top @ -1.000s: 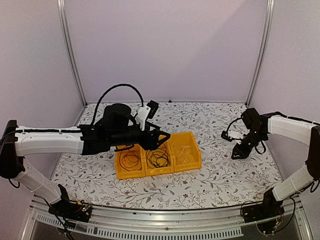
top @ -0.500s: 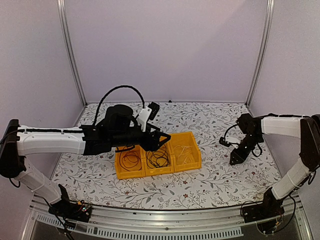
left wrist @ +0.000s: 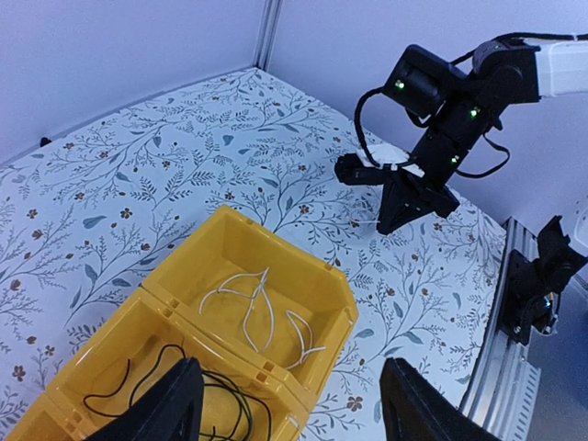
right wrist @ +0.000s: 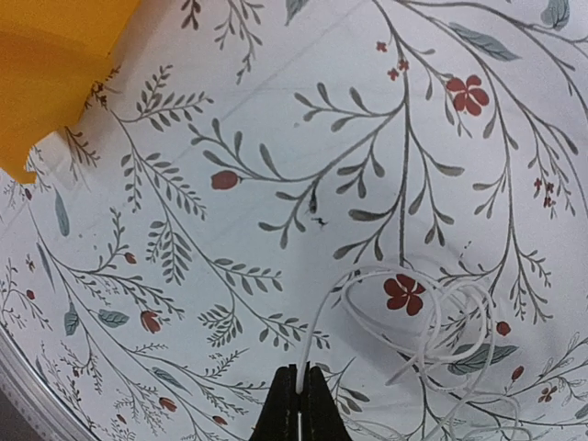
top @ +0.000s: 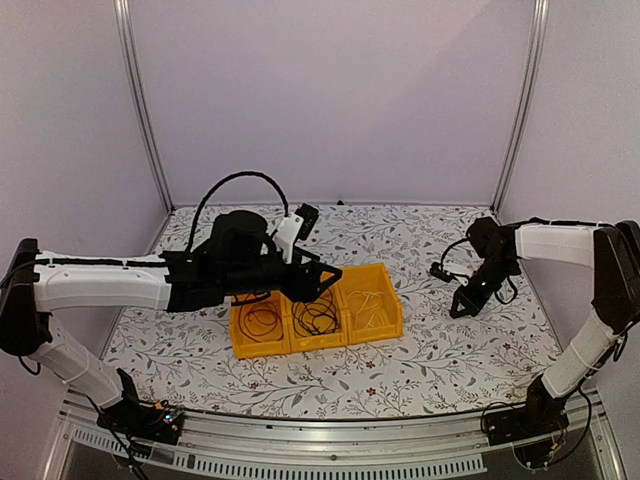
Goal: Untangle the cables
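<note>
A yellow bin (top: 372, 330) with three compartments stands on the floral table. Thin black cables (top: 316, 318) loop in its left and middle compartments, and white cables (left wrist: 257, 308) lie in the right one. My left gripper (top: 325, 278) hovers open over the bin's back edge, nothing between its fingers (left wrist: 179, 395). Far to the right, my right gripper (top: 460, 308) is down at the table, shut on the end of a loose white cable (right wrist: 386, 270). That cable lies coiled on the cloth just right of the jaws.
A corner of the yellow bin (right wrist: 46, 64) shows at the top left of the right wrist view. Metal frame posts (top: 140, 100) and plain walls close the table in. A metal rail (top: 330, 440) runs along the near edge.
My right gripper has moved left and down to the table and closed on the white cable's end. The left arm and the bin have not moved.
</note>
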Robot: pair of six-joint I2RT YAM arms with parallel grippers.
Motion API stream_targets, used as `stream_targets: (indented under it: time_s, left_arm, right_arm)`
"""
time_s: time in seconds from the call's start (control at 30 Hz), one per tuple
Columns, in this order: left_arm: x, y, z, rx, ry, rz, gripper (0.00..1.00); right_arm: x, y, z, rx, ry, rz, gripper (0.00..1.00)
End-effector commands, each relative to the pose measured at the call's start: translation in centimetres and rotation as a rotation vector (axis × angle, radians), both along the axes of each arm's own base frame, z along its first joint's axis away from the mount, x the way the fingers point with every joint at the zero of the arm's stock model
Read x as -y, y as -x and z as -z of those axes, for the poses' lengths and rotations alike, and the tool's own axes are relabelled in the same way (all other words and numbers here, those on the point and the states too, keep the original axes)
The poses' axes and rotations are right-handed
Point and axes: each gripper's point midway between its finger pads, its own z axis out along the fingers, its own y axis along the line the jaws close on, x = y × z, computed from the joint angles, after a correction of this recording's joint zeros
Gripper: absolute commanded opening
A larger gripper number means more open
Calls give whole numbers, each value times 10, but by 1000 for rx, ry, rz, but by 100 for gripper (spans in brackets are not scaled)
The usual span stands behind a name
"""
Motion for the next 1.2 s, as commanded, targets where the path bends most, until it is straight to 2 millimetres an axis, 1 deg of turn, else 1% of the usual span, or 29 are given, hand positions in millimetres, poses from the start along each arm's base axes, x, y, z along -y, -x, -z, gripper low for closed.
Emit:
stream_targets:
  time_s: [0.0,0.03,0.07,0.17,0.23,0.3,0.43,0.53,0.57,0.6,0.67,0.73,0.77,0.87,0.97,1.03,1.17]
  left_arm:
    - [7,0,-12,67,49,-27,69]
    - [9,0,-16,88,62,-31,69]
    - [12,-1,-21,108,77,-32,70]
    - [26,0,-33,149,124,-18,70]
    - [42,0,-38,164,148,0,71]
    - [60,0,-38,171,152,20,71]
    - [107,8,-42,193,177,66,71]
    - [142,17,-45,233,206,87,72]
    - [154,19,-51,250,226,87,72]
    - [163,21,-53,257,238,84,72]
    - [178,21,-50,250,254,67,73]
    - [186,15,-45,213,272,27,73]
    - [190,11,-37,186,274,5,73]
    - [193,-2,-29,147,295,-63,71]
    - [198,-8,-32,150,361,-74,71]
    - [206,-8,-36,154,405,-55,71]
    - [226,0,-47,175,498,41,70]
  right_arm:
    - [-36,-8,-68,101,-202,-91,0]
    - [-42,-7,-85,123,-241,-114,0]
    - [-46,-5,-106,164,-278,-146,0]
    - [-55,5,-152,237,-357,-227,0]
    - [-56,16,-175,270,-384,-271,0]
    - [-56,25,-188,284,-391,-305,0]
    - [-54,42,-208,305,-408,-356,0]
    - [-55,53,-220,324,-437,-386,0]
    - [-56,56,-223,329,-445,-395,0]
    - [-56,59,-225,333,-452,-400,0]
    - [-56,65,-227,333,-463,-411,0]
    - [-56,70,-229,330,-474,-422,0]
    - [-57,73,-230,332,-479,-431,0]
    - [-59,81,-237,339,-509,-449,0]
    - [-61,87,-242,335,-541,-464,0]
    - [-63,90,-242,319,-559,-469,0]
    - [-65,90,-240,303,-571,-471,0]
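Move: The white cable's loose coil lies about 5 cm ahead of the right hand, 2 cm to its right and 2 cm lower, with one strand already pinched in those fingertips. From the open left hand that coil is some 30 cm to the right, 6 cm ahead and 20 cm below. The box's right compartment sits about 18 cm left of the right hand, 3 cm ahead and slightly lower; its middle compartment is nearly under the left hand, 18 cm down and 2 cm left. The white cable, still pinched by its strand in the shut right fingers, is drawn quickly up some 23 cm, mostly early on, then eased back about 8 cm and a little left as the wrist tilts. Meanwhile the left hand sweeps about 20 cm right from over the box to the hanging coil, rolling some 20 degrees, fingers kept open without closing. ##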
